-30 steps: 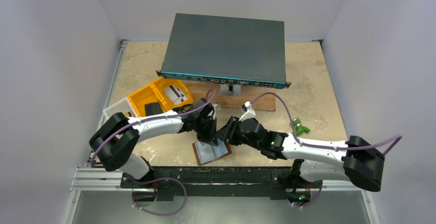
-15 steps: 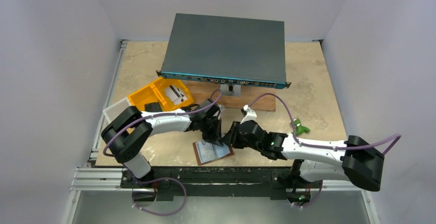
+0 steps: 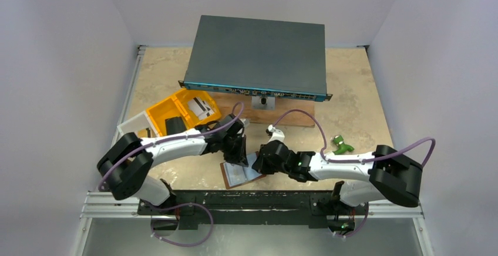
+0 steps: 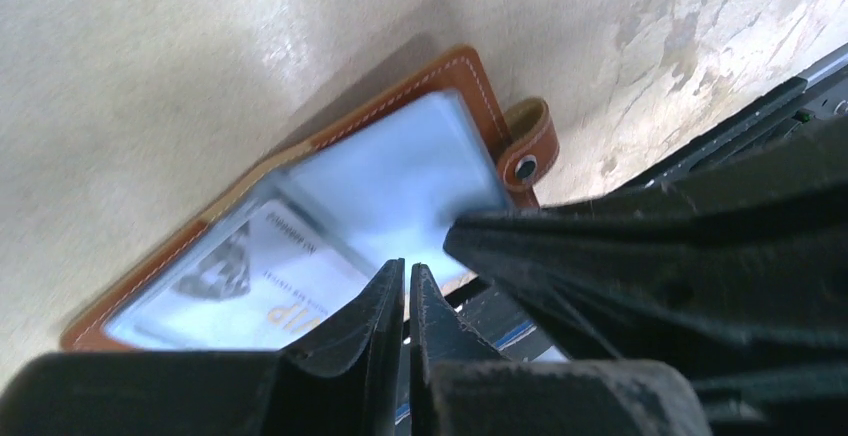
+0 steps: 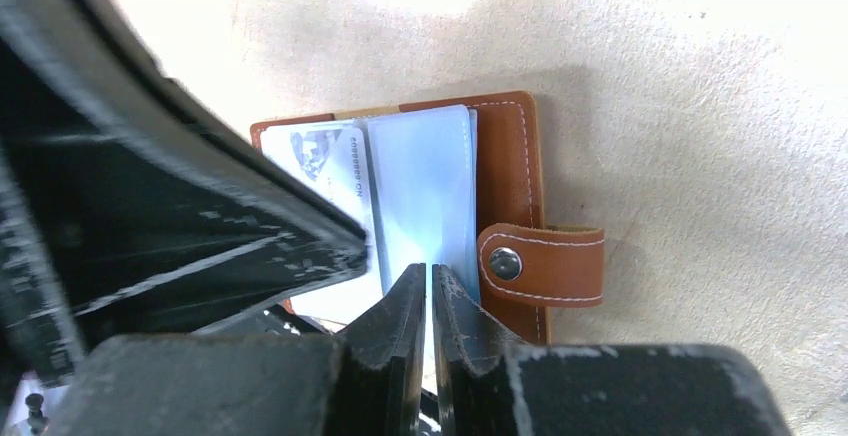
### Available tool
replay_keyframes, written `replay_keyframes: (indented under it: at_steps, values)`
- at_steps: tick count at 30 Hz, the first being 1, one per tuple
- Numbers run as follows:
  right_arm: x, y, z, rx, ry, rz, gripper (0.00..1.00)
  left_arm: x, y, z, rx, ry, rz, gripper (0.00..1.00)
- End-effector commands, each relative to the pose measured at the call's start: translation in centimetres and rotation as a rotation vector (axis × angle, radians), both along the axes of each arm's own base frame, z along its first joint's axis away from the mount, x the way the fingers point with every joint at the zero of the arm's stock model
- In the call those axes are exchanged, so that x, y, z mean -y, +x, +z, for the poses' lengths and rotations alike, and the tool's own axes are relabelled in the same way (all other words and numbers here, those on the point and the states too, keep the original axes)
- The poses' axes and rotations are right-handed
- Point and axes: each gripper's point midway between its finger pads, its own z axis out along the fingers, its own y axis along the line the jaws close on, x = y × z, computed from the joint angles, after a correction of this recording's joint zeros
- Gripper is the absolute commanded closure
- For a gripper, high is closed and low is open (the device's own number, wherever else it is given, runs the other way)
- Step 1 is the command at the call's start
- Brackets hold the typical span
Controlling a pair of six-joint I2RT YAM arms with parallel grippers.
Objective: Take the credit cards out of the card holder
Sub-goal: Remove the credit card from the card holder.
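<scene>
The brown card holder (image 3: 235,177) lies open near the table's front edge, with its strap tab (image 5: 545,261) to one side. A white credit card (image 4: 270,276) with gold lettering sits in a pale blue pocket (image 5: 425,186). My left gripper (image 3: 239,156) is shut, its tips (image 4: 407,268) low over the card's near edge with nothing visibly held. My right gripper (image 3: 259,161) comes in from the right. Its jaws (image 5: 430,271) are closed on the near edge of the clear pocket leaf. The two grippers almost touch each other.
A yellow tray (image 3: 167,110) holding pale cards (image 3: 201,108) and a clear plastic box (image 3: 132,127) stand at the left. A dark network switch (image 3: 258,56) rests on a wooden block (image 3: 293,116) behind. A small green object (image 3: 340,145) lies at the right. The metal rail (image 3: 235,197) borders the front edge.
My right gripper has come down onto the card holder and closed its jaws. The left arm swung slightly and came back; its gripper stayed shut over the holder.
</scene>
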Motion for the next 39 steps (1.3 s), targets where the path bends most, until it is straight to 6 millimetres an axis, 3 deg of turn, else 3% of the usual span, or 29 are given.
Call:
replay_keyframes:
  at_steps: [1, 7, 13, 20, 39]
  values:
    - [-0.7, 0.6, 0.9, 0.013, 0.027, -0.026, 0.92, -2.1, -0.3, 1.2, 0.062, 0.031, 0.030, 0.94]
    - [-3.0, 0.1, 2.6, 0.055, 0.071, 0.076, 0.73, -5.5, -1.3, 0.5, 0.075, 0.094, 0.080, 0.92]
    - [-5.4, -0.4, 3.2, 0.060, 0.083, 0.154, 0.72, -7.6, -1.0, -0.3, 0.081, 0.128, 0.137, 0.92]
    - [-6.2, -1.0, 1.6, 0.013, 0.051, 0.188, 0.72, -7.0, -0.5, -0.5, 0.075, 0.110, 0.128, 0.93]
    - [-4.9, -1.4, -1.1, -0.058, 0.040, 0.125, 0.64, -6.7, -0.5, -2.2, 0.043, 0.124, 0.102, 0.94]
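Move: Just under the left fingertips is the inner part of the card holder's right-hand clear sleeve, whose middle is about 2 cm right and 1 cm back. The VIP card in the left pocket has its middle some 4 cm left and 3 cm back of the left hand, 2 cm below. From the right hand that card lies about 7 cm left and 1 cm back, with the sleeve roughly 1 cm left and 1 cm ahead and the snap strap some 5 cm right and 1 cm back. Hopping left by about 7 cm in a low arch, the left hand carries its still-shut fingers across the VIP card to its left edge, then eases down to come to rest on the pocket there. The right hand opens its nearly shut fingers to about a third and shifts some 5 cm left with a small rise and dip, turning slightly counter-clockwise, until the parted tips are low over the card's near part. ##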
